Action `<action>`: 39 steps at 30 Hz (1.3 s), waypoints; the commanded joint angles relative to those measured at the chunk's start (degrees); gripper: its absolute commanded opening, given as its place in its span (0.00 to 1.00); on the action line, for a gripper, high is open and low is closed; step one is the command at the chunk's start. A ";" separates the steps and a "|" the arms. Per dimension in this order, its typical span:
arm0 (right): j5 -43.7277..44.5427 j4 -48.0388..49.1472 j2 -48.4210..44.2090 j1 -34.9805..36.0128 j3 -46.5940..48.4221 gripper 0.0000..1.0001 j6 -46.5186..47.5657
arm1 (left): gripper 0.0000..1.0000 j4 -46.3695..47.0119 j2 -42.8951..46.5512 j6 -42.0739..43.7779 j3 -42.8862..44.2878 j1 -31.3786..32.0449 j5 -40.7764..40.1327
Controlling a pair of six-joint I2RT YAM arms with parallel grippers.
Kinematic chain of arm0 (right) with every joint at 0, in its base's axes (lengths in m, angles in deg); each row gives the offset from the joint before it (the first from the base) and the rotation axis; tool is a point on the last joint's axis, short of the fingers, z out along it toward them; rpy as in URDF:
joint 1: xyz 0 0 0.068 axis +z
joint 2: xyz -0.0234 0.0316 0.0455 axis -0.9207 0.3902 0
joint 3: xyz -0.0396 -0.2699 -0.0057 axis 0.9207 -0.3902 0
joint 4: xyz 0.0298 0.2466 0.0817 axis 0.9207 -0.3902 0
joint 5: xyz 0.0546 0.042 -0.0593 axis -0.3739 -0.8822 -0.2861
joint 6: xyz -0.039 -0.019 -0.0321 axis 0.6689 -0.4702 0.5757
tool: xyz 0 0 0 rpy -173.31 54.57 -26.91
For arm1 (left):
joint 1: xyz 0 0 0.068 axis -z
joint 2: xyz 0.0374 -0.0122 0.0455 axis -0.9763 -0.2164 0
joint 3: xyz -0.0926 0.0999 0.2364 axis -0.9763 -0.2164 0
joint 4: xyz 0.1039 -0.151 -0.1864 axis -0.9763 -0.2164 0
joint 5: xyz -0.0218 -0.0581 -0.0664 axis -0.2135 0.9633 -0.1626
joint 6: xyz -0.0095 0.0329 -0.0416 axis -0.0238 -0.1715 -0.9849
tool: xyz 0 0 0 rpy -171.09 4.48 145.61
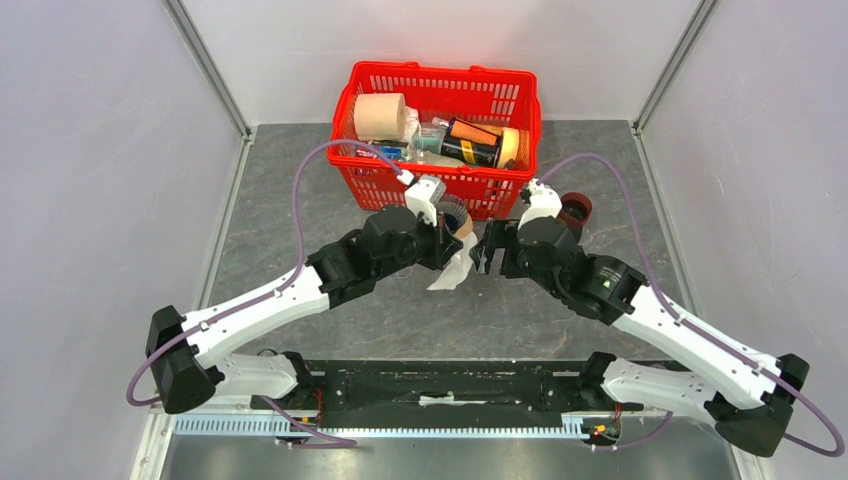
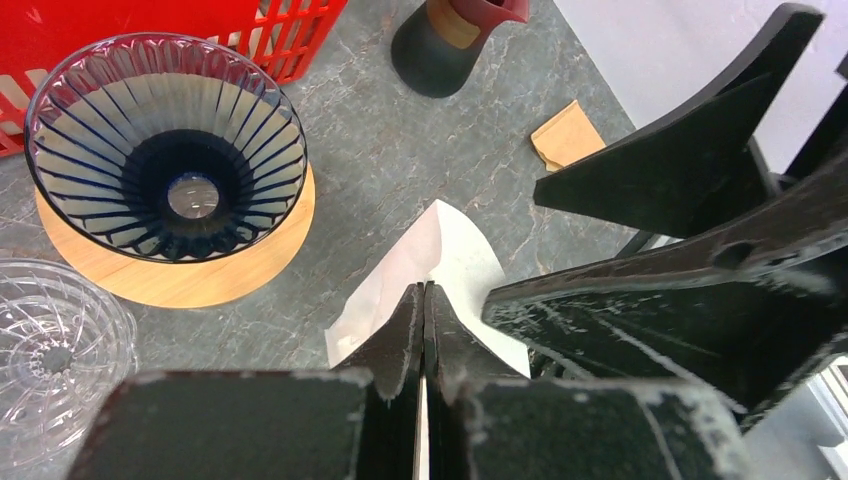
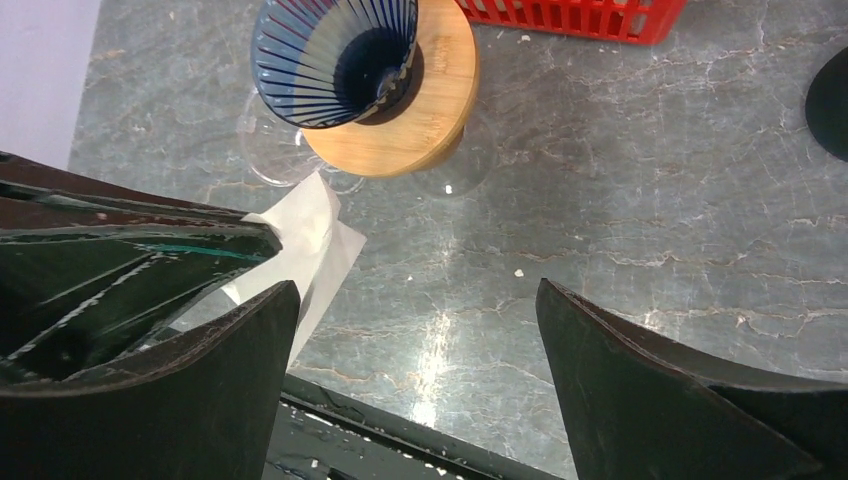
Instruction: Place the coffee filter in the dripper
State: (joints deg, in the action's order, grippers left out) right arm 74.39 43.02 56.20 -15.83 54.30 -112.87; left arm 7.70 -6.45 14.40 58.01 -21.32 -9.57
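Note:
The coffee filter (image 2: 452, 250), a white folded paper, hangs pinched at its edge in my shut left gripper (image 2: 424, 290) well above the table. From above, the filter (image 1: 450, 273) droops below the left gripper (image 1: 452, 250). The dripper (image 2: 165, 150) is a dark blue ribbed glass cone on a round wooden collar, standing up and left of the filter, close to the basket. My right gripper (image 3: 415, 295) is open and empty, facing the left one from the right (image 1: 487, 255). In its view the filter (image 3: 312, 235) sits at the left and the dripper (image 3: 335, 50) above it.
A red basket (image 1: 420, 185) full of items stands just behind the dripper. A clear ribbed glass dripper (image 2: 55, 350) lies beside the wooden collar. A dark maroon vessel (image 2: 450, 40) and a brown paper filter (image 2: 567, 135) sit to the right.

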 commanded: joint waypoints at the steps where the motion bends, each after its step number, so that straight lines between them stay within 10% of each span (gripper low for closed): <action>1: 1.21 -0.52 1.36 0.03 1.19 0.96 -0.40 | 0.02 2.78 -1.27 2.26 2.61 0.24 -0.60; 29: 3.74 7.98 1.23 -0.07 -4.72 0.86 -7.82 | 0.02 6.87 -2.01 -0.30 3.63 0.40 1.08; 39: 5.03 8.71 -3.34 -0.14 -8.61 0.69 -8.24 | 0.02 7.34 0.49 1.05 2.97 0.37 0.05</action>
State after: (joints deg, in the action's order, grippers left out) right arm 76.45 50.69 54.84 -15.83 46.68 -120.15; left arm 12.31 -8.50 14.40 59.87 -21.12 -7.91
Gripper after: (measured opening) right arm 0.736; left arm 0.029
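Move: The coffee filter hangs in the left hand's closed fingertips, its middle roughly 2 cm back and 3 cm below; the dripper is about 9 cm ahead, 2 cm left and 10 cm below, and the glass bowl 13 cm left, 1 cm ahead and 20 cm below. From the open right hand, the filter's middle is about 7 cm left, 2 cm back and 2 cm lower, with the dripper 8 cm ahead, 10 cm left and 9 cm below. The right hand sinks about 3.5 cm beside the filter, easing first a little right and then back left, then comes up again by about 1 cm as it rolls its left side up some 10 degrees and partly narrows its wide-open fingers around the paper's free edge, one finger coming against it. Meanwhile the left hand keeps its pinch on the filter and brings it about 2 cm right, towards the right hand, and equally far up, feeding the paper in between those still-open fingers. ##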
